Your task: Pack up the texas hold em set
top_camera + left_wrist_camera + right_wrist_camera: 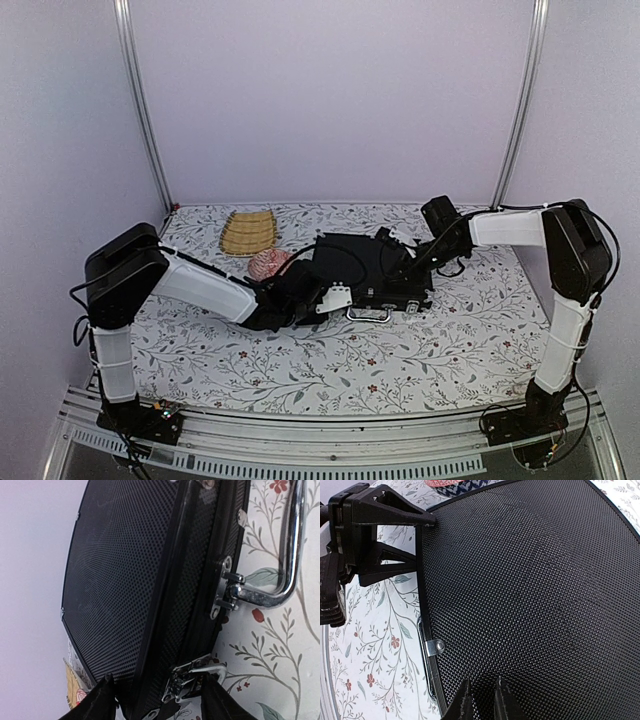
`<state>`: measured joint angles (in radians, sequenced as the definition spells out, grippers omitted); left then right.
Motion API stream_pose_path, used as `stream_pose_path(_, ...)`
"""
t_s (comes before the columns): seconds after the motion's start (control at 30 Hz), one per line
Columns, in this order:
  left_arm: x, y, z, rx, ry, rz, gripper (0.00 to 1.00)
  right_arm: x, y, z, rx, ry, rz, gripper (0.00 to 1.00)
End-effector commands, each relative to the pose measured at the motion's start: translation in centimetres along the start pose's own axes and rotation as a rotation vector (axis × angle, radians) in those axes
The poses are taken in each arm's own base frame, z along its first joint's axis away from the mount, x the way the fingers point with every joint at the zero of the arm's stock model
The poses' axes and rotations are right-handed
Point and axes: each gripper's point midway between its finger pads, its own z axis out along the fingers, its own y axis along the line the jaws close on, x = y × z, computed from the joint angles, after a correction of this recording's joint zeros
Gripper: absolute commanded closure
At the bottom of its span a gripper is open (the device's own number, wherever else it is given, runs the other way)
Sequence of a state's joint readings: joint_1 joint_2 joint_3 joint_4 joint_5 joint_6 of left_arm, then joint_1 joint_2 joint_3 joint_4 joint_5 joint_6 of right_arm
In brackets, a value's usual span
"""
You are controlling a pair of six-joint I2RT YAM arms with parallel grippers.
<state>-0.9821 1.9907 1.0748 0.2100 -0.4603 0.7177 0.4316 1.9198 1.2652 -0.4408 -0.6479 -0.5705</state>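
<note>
The black briefcase (pixel 372 262) lies flat with its lid down, silver handle (pixel 368 313) toward me. In the left wrist view I see its front edge (pixel 190 580), the handle (pixel 282 575) and a silver latch (pixel 192 677). My left gripper (pixel 161 701) stands open astride that edge, one finger (pixel 100 702) over the lid, the other (pixel 225 700) against the latch. My right gripper (pixel 481 700) is slightly open, empty, its tips on the dotted lid (pixel 530 580). From above, the left gripper (pixel 345 297) is at the case's front left, the right gripper (pixel 398 270) on top. Chips and cards are hidden.
A pink-red woven ball (pixel 268 263) sits just left of the case, beside my left forearm. A tan slatted mat (pixel 248 232) lies behind it at the back left. The flowered tablecloth (pixel 430 350) covers the table in front of the case.
</note>
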Motion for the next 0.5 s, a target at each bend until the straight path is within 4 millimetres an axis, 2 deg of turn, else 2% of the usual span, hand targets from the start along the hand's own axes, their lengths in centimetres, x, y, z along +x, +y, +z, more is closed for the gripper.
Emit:
stream_pose_path(0.0, 4.0, -4.2, 1.6, 0.07, 0.115, 0.06, 0.4, 5.5, 1.6, 2.1, -0.077, 0.17, 0.111, 0.82)
stream_pose_path(0.2, 4.1, -3.5, 0.4, 0.149, 0.123, -0.006, 0.26, 5.5, 1.7, 2.1, -0.083, 0.171, 0.115, 0.82)
stream_pose_path(0.47, 4.7, -3.2, 0.2, 0.156, 0.127, 0.038, 0.21, 5.7, 1.8, 2.3, -0.094, 0.176, 0.119, 0.82)
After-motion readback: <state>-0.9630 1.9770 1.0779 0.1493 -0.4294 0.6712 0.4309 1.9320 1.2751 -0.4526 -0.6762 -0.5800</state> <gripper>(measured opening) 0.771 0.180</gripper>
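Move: The left hand is already at the suitcase's near left corner, its half-open fingers around the left latch, which lies about 1 cm farther ahead and 1 cm lower, level sideways. The handle is some 9 cm to the right and 2 cm back, low; the patterned bowl about 10 cm to the left and 9 cm farther out. From the right hand over the lid, the same latch lies roughly 14 cm left, 5 cm back and 3 cm lower. Close beside the left latch's wire loop, the left hand's near-side finger spreads back from it while the other stays at the lid's corner; the fingers open by about a fifth of their range. The hand holds its place at first, then edges barely 1 cm to the left. The right hand's closed tips keep resting on the lid. ##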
